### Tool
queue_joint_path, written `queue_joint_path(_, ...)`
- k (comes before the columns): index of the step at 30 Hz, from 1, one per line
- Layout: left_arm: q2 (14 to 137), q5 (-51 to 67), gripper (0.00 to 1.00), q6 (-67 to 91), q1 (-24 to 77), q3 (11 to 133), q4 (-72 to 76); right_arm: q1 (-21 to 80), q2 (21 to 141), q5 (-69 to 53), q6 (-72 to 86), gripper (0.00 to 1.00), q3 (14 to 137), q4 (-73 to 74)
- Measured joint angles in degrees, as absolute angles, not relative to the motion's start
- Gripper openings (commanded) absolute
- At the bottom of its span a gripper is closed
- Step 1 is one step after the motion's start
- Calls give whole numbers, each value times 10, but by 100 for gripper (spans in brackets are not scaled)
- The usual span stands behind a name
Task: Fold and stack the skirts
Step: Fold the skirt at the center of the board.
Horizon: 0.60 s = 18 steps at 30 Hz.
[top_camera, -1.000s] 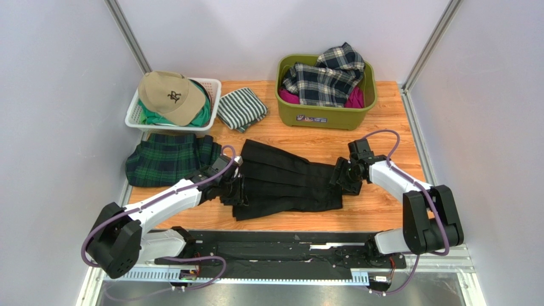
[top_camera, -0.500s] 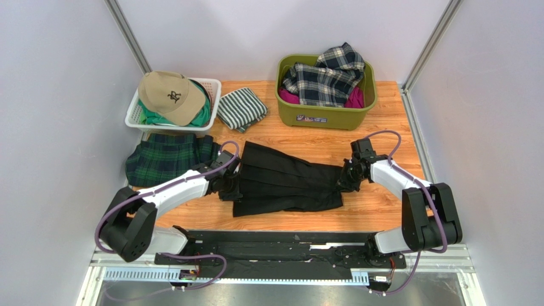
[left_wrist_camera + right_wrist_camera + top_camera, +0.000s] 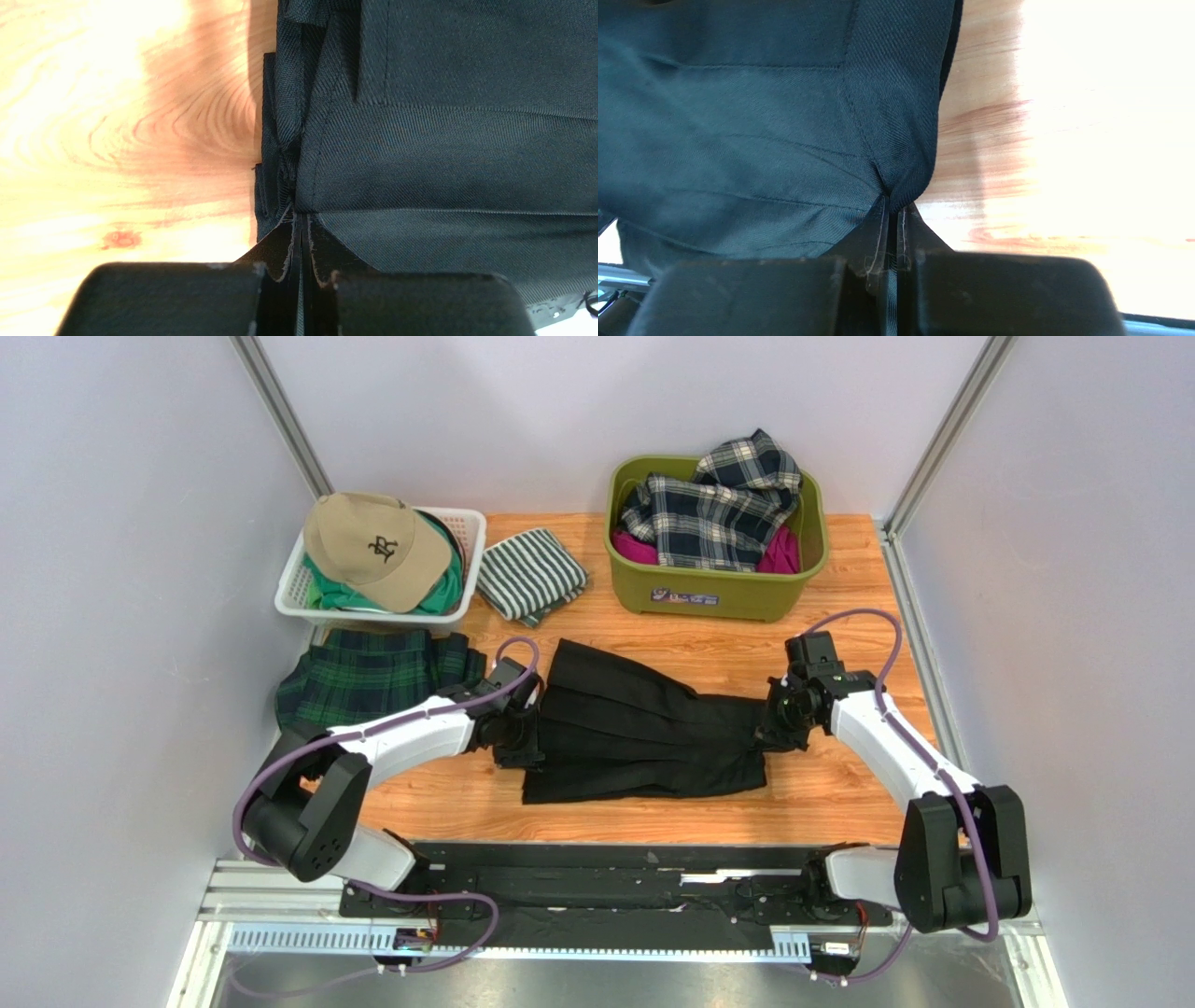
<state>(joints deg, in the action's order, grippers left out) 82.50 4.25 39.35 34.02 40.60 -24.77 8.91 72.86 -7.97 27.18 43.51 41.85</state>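
The plain black skirt (image 3: 638,738) lies spread on the wooden table between both arms. My left gripper (image 3: 516,732) is shut on its left edge; in the left wrist view the cloth (image 3: 449,140) is pinched between the closed fingers (image 3: 300,231). My right gripper (image 3: 780,721) is shut on its right edge, and the right wrist view shows black cloth (image 3: 752,126) pinched at the fingertips (image 3: 896,213). The green-navy tartan skirt (image 3: 362,682) lies folded at the left. The navy-white-grey plaid skirt (image 3: 716,504) sits in the green bin (image 3: 709,588).
A white basket (image 3: 466,553) at the back left holds a tan cap (image 3: 376,546) over green cloth. A green-and-white striped folded cloth (image 3: 530,574) lies beside it. Pink cloth (image 3: 780,553) shows in the green bin. Grey walls close in on both sides.
Both grippers moved away from the near edge and further apart with the black skirt's ends, dragging it toward the back and stretching it flatter.
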Motion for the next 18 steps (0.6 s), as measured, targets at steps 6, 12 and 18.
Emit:
queue_joint_path(6, 830, 43, 12, 388, 340, 415, -247, 89, 720, -85, 255, 0, 478, 463)
queue_joint_path(12, 779, 42, 31, 370, 340, 441, -276, 90, 718, -86, 241, 0, 501, 507)
queue_joint_path(18, 726, 36, 29, 350, 361, 534, -277, 90, 710, -87, 239, 0, 512, 530)
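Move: The left hand pinches the black skirt's left edge at board level; the skirt's middle lies about 16 cm to its right and 4 cm ahead. From that hand the folded green tartan skirt is some 20 cm left and 11 cm ahead, the striped cloth about 24 cm straight ahead. The right hand holds the waistband end just off the board, with the skirt's middle roughly 16 cm to its left, level with it and 4 cm below; the green basket stands about 27 cm ahead and 7 cm left. Up, mostly, by about 12 cm, the left hand leaves the black skirt: its fingers first open part way and let go of the left edge, then it climbs faster, drifting forward and right, its fingertips swinging some 20 degrees forward. The right hand keeps its pinch on the waistband and raises it about 4 cm, nearly straight up. ##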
